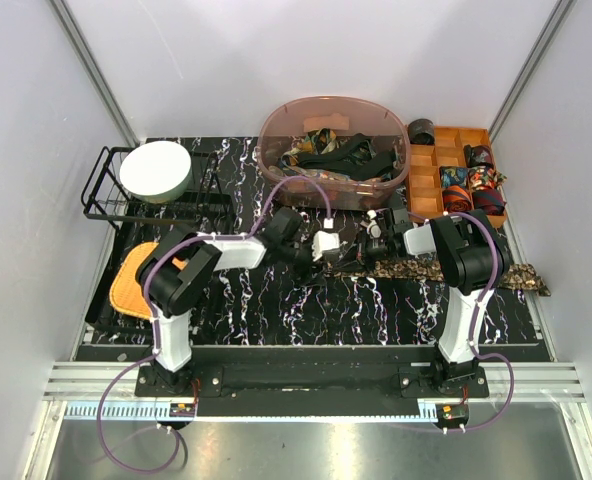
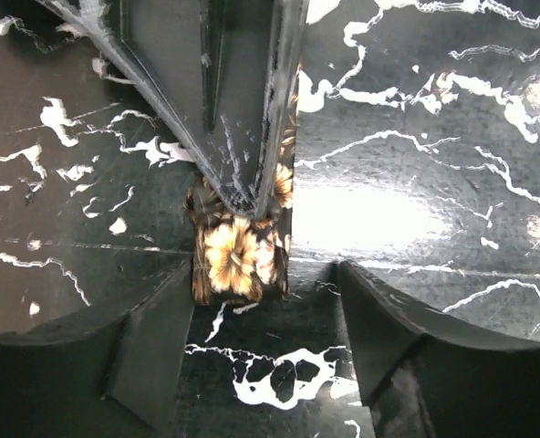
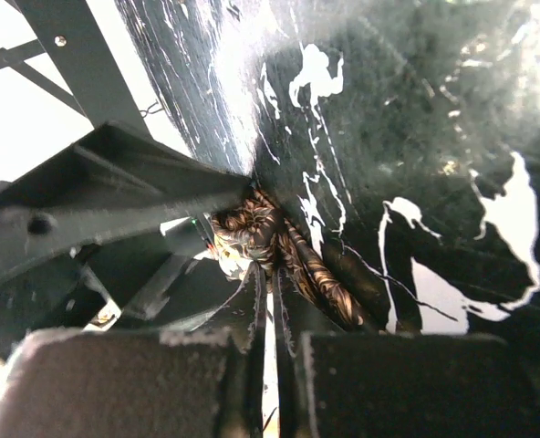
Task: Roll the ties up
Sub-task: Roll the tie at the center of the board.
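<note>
A brown tie with tan flowers lies in a strip across the black marbled mat, running right to the mat's edge. Its left end is folded up and pinched by my right gripper, whose fingers come down shut on it. In the right wrist view that gripper is shut, with the bunched tie end at its tips. My left gripper is open, its fingers on either side just short of the tie end. From above, the left gripper faces the right one closely.
A pink tub holding more ties stands at the back centre. A wooden divider tray with rolled ties is at the back right. A black wire rack with a white bowl is at the back left, an orange pad below it.
</note>
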`<state>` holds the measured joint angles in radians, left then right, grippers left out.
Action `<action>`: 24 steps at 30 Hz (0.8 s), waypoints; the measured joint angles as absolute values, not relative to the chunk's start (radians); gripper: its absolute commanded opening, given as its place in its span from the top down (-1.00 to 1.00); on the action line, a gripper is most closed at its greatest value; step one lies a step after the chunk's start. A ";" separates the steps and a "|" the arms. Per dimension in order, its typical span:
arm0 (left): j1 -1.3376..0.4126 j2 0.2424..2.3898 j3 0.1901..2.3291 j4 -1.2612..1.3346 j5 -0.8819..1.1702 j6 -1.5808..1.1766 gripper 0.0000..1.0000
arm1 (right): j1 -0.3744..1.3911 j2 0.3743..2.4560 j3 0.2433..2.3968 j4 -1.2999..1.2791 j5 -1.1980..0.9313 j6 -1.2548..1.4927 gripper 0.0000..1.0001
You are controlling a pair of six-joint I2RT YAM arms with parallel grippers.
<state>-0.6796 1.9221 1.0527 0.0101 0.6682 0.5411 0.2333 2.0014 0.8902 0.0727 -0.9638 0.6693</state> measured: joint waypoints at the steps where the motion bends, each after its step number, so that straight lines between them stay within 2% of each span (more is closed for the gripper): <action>1: -0.671 1.915 1.015 0.079 0.683 0.521 -0.43 | 0.233 2.001 0.891 0.069 -0.963 0.666 1.00; 6: -0.632 1.926 0.871 0.438 0.710 0.357 -0.45 | 0.231 2.004 0.904 0.039 -0.963 0.648 1.00; 13: -0.624 2.011 0.820 0.757 0.736 0.200 -0.38 | 0.226 2.004 0.927 -0.023 -0.958 0.617 1.00; 16: -0.631 2.038 0.801 0.849 0.746 0.182 -0.24 | 0.225 2.008 0.936 -0.043 -0.957 0.604 1.00; 17: -0.635 2.041 0.794 0.869 0.748 0.181 -0.08 | 0.225 2.009 0.938 -0.047 -0.957 0.601 1.00; 23: -0.660 2.049 0.783 0.899 0.745 0.198 0.33 | 0.223 2.010 0.940 -0.056 -0.962 0.588 1.00; 24: -0.660 2.046 0.792 0.873 0.746 0.212 0.45 | 0.222 2.011 0.941 -0.057 -0.963 0.587 1.00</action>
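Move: The tie's rolled end lies about 3 cm to the right of the left hand's open fingers, some 1 cm farther out and 1 cm lower. From the right hand, the roll is about 1 cm to the left and nearly level with it. The tie's loose length runs off to the right, its middle some 24 cm right of the left hand, level with it in reach and 2 cm lower. The clear tub stands about 24 cm straight ahead of the left hand. The left hand swings about 2 cm forward at table height with its fingers wide, then goes right some 2 cm towards the roll while easing back a little over 1 cm, tilting up by about 20 degrees so its fingers lie flatter, and finally closes them about halfway onto the roll's near and far sides. The right hand stays almost in place, its shut fingertips still against the tie at the roll's right side, steadying it for the left hand's fresh grip. ##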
